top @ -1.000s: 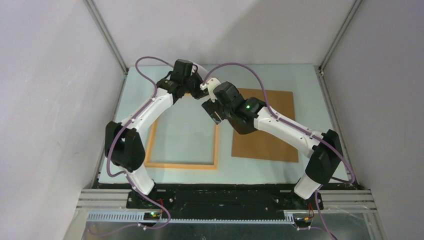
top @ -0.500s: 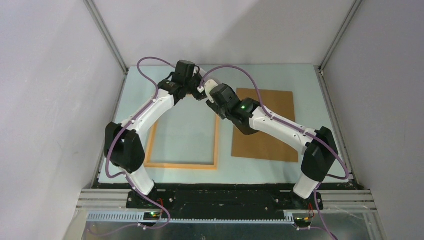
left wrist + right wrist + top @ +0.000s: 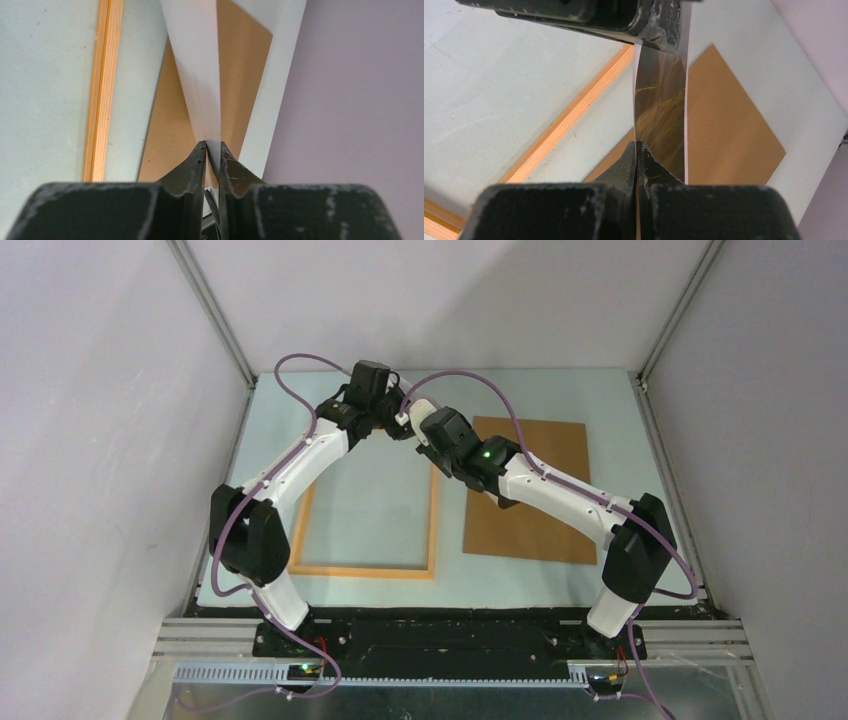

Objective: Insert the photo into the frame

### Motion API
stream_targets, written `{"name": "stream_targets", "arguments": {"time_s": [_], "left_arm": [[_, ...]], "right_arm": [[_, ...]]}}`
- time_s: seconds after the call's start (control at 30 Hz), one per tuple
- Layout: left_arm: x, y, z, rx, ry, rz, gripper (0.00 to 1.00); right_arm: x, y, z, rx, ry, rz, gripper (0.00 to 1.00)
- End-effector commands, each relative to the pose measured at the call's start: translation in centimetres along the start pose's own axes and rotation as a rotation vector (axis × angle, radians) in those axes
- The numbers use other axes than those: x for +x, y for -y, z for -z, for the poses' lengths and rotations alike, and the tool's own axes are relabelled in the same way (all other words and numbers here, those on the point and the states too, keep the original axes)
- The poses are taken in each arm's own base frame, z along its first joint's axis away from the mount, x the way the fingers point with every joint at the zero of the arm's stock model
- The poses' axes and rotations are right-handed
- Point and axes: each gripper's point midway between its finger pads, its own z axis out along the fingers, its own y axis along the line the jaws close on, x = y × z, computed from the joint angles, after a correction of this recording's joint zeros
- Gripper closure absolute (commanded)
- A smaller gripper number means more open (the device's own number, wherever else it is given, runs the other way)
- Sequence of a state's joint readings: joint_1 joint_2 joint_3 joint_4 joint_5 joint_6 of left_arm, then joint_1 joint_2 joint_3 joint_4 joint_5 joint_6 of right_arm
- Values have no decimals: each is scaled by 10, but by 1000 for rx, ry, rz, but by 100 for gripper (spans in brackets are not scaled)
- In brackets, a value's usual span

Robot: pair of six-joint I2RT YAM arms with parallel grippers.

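The photo (image 3: 661, 110) hangs edge-on above the table between my two grippers, its dark glossy face showing in the right wrist view and its white back (image 3: 200, 75) in the left wrist view. My right gripper (image 3: 637, 143) is shut on its lower edge. My left gripper (image 3: 213, 144) stands slightly open, a narrow gap between its tips, with the photo's edge still lying in that gap. Both grippers meet high at the far middle of the table (image 3: 405, 425). The orange-tan frame (image 3: 433, 530) lies flat below and to the left.
A flat brown backing board (image 3: 530, 500) lies on the table right of the frame, under the right arm. Grey walls and metal posts close in the back and sides. The left gripper's body (image 3: 624, 20) sits just above the right gripper's fingers.
My right gripper has closed on the photo. The left gripper's jaws have parted a little.
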State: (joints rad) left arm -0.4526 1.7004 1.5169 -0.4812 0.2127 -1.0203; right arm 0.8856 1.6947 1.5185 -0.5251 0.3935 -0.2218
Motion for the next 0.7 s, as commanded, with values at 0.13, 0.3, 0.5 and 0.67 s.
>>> {"name": "stream_targets", "arguments": {"time_s": [0.13, 0.3, 0.5, 0.67], "left_arm": [[-21, 50, 33, 167, 57, -130, 27], [-39, 63, 50, 227, 80, -204, 1], [-61, 63, 81, 293, 104, -304, 0], [-81, 50, 105, 324, 141, -414, 0]], "right_arm": [[-10, 22, 11, 45, 41, -42, 100], [-13, 39, 21, 63, 57, -77, 100], [-24, 71, 41, 62, 94, -176, 100], [-47, 90, 67, -28, 162, -327, 100]]}}
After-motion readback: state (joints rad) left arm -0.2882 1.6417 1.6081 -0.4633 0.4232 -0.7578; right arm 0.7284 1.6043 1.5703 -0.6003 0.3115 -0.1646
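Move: The photo stands on edge between both hands. Its middle is roughly 8 cm right, 4 cm back and 9 cm below the left hand, and about 3 cm right, 1 cm ahead and 8 cm below the right hand, whose fingers are already shut on it. From the right hand, the frame's middle is about 15 cm left, 2 cm back and 20 cm down; the brown board is some 18 cm right, level, as far down. The photo passes wholly to the right hand: the left fingers spread wide and let go of it, then the left hand backs off about 7 cm up and 5 cm left, its fingertips tilting up some 15 degrees. The right keeps its pinch, eases rightward, then draws the photo right and up, away from the left hand and the frame, and slightly forward. ##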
